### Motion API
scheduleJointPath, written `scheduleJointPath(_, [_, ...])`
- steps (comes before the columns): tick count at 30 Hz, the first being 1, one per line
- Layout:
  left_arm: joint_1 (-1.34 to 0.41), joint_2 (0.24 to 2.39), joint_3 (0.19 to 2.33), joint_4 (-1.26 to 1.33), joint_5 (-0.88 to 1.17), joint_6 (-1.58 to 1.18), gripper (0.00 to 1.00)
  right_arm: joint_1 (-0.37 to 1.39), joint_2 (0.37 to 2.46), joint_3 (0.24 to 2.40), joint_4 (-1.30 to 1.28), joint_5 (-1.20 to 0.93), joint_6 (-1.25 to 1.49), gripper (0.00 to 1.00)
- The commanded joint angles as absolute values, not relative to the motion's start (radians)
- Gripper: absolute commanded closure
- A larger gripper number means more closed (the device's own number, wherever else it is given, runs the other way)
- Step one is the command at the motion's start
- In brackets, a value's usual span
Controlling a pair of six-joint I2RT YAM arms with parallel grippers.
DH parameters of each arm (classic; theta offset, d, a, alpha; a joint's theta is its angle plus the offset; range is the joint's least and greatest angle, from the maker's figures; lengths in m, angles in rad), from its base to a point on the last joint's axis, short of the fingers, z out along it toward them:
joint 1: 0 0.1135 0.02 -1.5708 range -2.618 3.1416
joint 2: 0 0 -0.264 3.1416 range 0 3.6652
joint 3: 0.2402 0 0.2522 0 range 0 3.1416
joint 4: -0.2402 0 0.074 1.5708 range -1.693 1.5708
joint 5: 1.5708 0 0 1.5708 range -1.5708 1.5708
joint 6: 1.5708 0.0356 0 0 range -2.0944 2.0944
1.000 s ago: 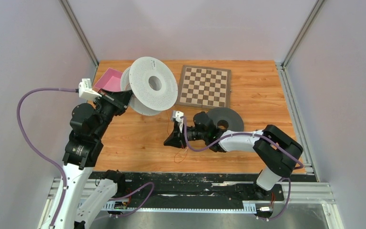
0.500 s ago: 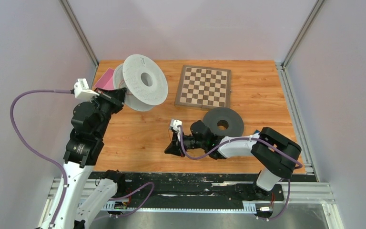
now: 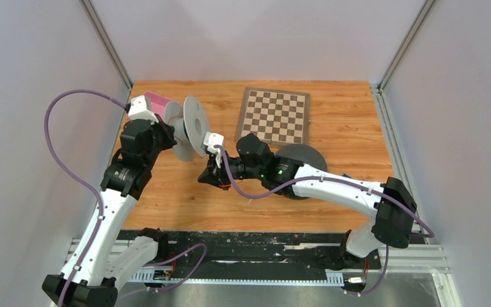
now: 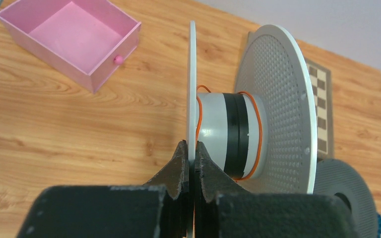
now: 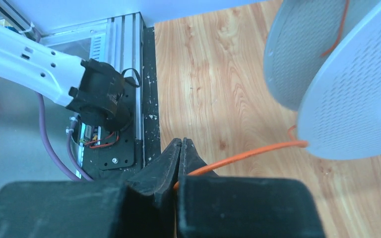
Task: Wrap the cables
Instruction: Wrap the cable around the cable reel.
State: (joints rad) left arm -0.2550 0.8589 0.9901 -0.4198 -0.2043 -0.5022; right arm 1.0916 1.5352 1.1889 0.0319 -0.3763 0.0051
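A white perforated spool [image 3: 195, 125] hangs edge-on above the table's left back part. My left gripper [image 3: 178, 132] is shut on its near thin flange [image 4: 192, 89], the jaws pinching the rim from both sides. An orange cable [image 4: 261, 134] loops loosely round the spool's grey and black hub [image 4: 228, 134]. In the right wrist view the orange cable [image 5: 248, 154] runs from behind the spool's flange [image 5: 357, 99] into my right gripper [image 5: 181, 143], which is shut on it. From above, the right gripper [image 3: 206, 179] sits just below and right of the spool.
An open pink box [image 3: 158, 101] stands behind the spool at the back left. A chessboard [image 3: 275, 115] lies at the back centre. A black spool [image 3: 310, 155] lies flat in front of it, partly under my right arm. The black front rail [image 5: 146, 99] edges the table.
The left arm has swung the white spool from face-on to edge-on. The right gripper has moved up and left toward the spool, pulling the orange cable off the table.
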Motion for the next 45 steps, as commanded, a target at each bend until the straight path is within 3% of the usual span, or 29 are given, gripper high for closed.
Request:
scheduleJointPath(1, [-0.283, 0.865, 1.002, -0.36, -0.217, -0.414, 1.0, 1.089, 1.529, 1.311, -0.106, -0.384, -0.031, 1.0])
scheduleJointPath(15, [-0.345, 0.864, 0.945, -0.365, 0.0, -0.164, 1.0, 0.993, 1.639, 1.554, -0.154, -0.399, -0.145, 1.0])
scheduleJointPath(25, [-0.347, 0.79, 0.906, -0.406, 0.319, 0.078, 1.0, 0.882, 1.615, 1.487, -0.18, -0.456, -0.295, 1.0])
scheduleJointPath(35, [-0.356, 0.758, 0.961, -0.533, 0.393, 0.292, 1.0, 0.777, 1.514, 1.397, -0.22, -0.583, -0.391, 1.0])
scheduleJointPath(45, [-0.356, 0.783, 1.058, -0.618, 0.613, 0.269, 1.0, 0.746, 1.477, 1.269, -0.232, -0.508, -0.47, 1.0])
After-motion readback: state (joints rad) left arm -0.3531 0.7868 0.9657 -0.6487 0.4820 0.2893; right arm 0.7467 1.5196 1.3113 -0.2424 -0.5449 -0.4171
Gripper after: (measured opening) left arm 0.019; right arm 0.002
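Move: The left hand grips the rim of the white reel, whose middle lies about 6 cm ahead, 4 cm right and 2 cm lower. The right hand pinches the orange cable, with that reel some 18 cm ahead, 4 cm left and 4 cm higher. From the left hand, the pink box is about 15 cm ahead, 13 cm left and 26 cm below. From the right hand, the grey reel is roughly 9 cm ahead, 30 cm right and 20 cm below. Right draws the pinched cable forward about 12 cm, then rightward, as left swings the reel back-right, turning clockwise. ##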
